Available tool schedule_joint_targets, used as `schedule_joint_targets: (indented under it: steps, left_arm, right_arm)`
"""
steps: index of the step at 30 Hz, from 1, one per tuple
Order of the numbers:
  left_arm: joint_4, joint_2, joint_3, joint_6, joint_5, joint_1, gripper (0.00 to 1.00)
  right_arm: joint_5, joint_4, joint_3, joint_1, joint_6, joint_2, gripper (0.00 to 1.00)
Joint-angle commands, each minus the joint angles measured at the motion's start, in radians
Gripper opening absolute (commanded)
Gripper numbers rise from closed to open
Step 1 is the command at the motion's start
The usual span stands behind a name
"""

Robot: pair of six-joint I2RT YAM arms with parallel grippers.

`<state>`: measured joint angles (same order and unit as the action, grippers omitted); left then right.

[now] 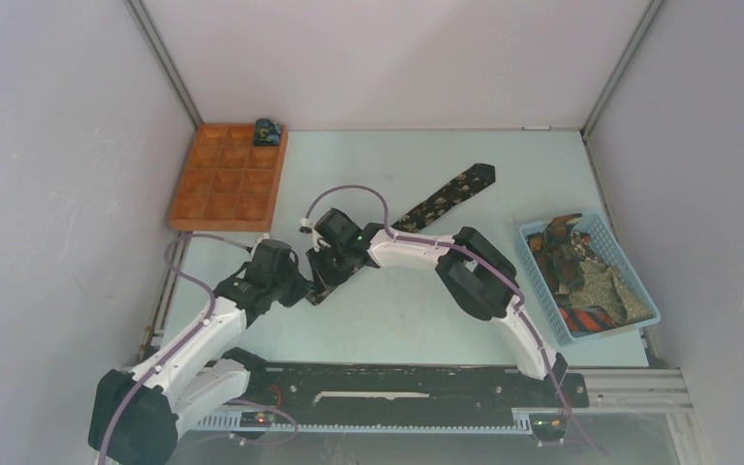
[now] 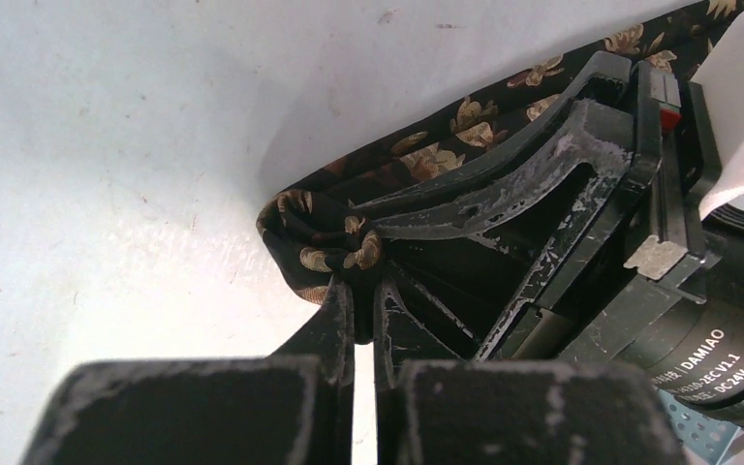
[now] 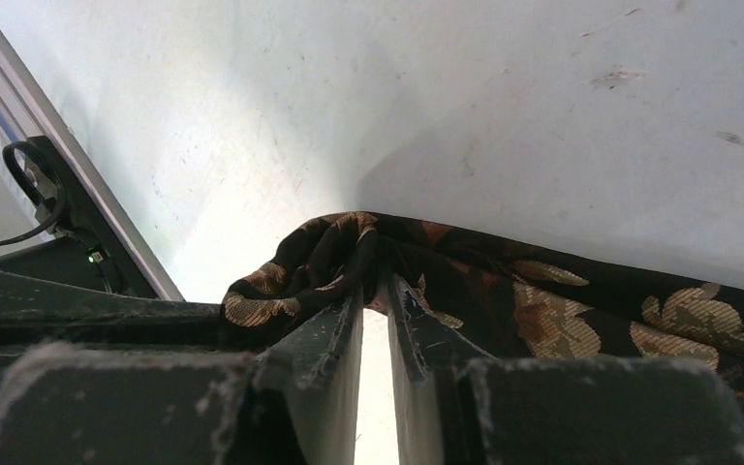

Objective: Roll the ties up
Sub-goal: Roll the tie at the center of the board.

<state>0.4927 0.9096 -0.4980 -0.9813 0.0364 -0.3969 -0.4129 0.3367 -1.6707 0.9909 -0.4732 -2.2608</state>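
Observation:
A black tie with a tan leaf pattern (image 1: 441,199) lies diagonally on the table, its wide end at the back right. Its near end is bunched where both grippers meet. My left gripper (image 1: 302,283) is shut on that bunched end (image 2: 310,237), the fabric pinched at its fingertips (image 2: 363,281). My right gripper (image 1: 334,260) comes from the other side and is shut on a fold of the same tie (image 3: 542,310), just behind the end (image 3: 378,281). A rolled tie (image 1: 268,131) sits in the back right compartment of the orange tray.
The orange compartment tray (image 1: 223,225) stands at the back left. A blue mesh basket (image 1: 545,291) at the right holds several loose ties. In the left wrist view the right gripper's finger (image 2: 542,184) crosses close over the tie.

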Motion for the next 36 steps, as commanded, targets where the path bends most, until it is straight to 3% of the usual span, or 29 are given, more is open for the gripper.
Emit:
schedule_joint_targets:
  steps: [1, 17, 36]
  left_arm:
    - [-0.062, 0.027, -0.04, 0.032, -0.029, -0.004, 0.0]
    - [-0.116, 0.13, -0.05, 0.045, -0.029, -0.007, 0.0]
    - [-0.197, 0.241, -0.069, 0.032, -0.029, -0.027, 0.0]
  right_arm:
    - [0.019, 0.003, -0.004, -0.007, 0.013, 0.014, 0.18]
    - [0.07, 0.03, 0.055, -0.039, 0.028, 0.126, 0.18]
    - [0.128, -0.021, 0.276, -0.086, 0.016, 0.293, 0.17]
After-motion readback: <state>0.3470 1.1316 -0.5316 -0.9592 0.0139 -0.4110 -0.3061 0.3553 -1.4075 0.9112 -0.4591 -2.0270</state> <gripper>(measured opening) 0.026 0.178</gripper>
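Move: My left hand already pinches the rolled end of the tie, its middle about 1 cm ahead of and 1 cm below my fingertips. From there the flat strip runs off to its pointed end, roughly 28 cm ahead and 40 cm to the right, some 5 cm lower than that hand. My right fingertips are at the roll too, which lies about 1 cm back and 1 cm left of them, level with them. I draw my right hand away from the roll, almost 8 cm to the right, easing a little forward first, hopping up over the last half and starting down again, barely open, over bare table beside the strip. Meanwhile my left hand keeps its pinch and carries the roll slowly about 2 cm down, forward and a bit right, along the strip. ##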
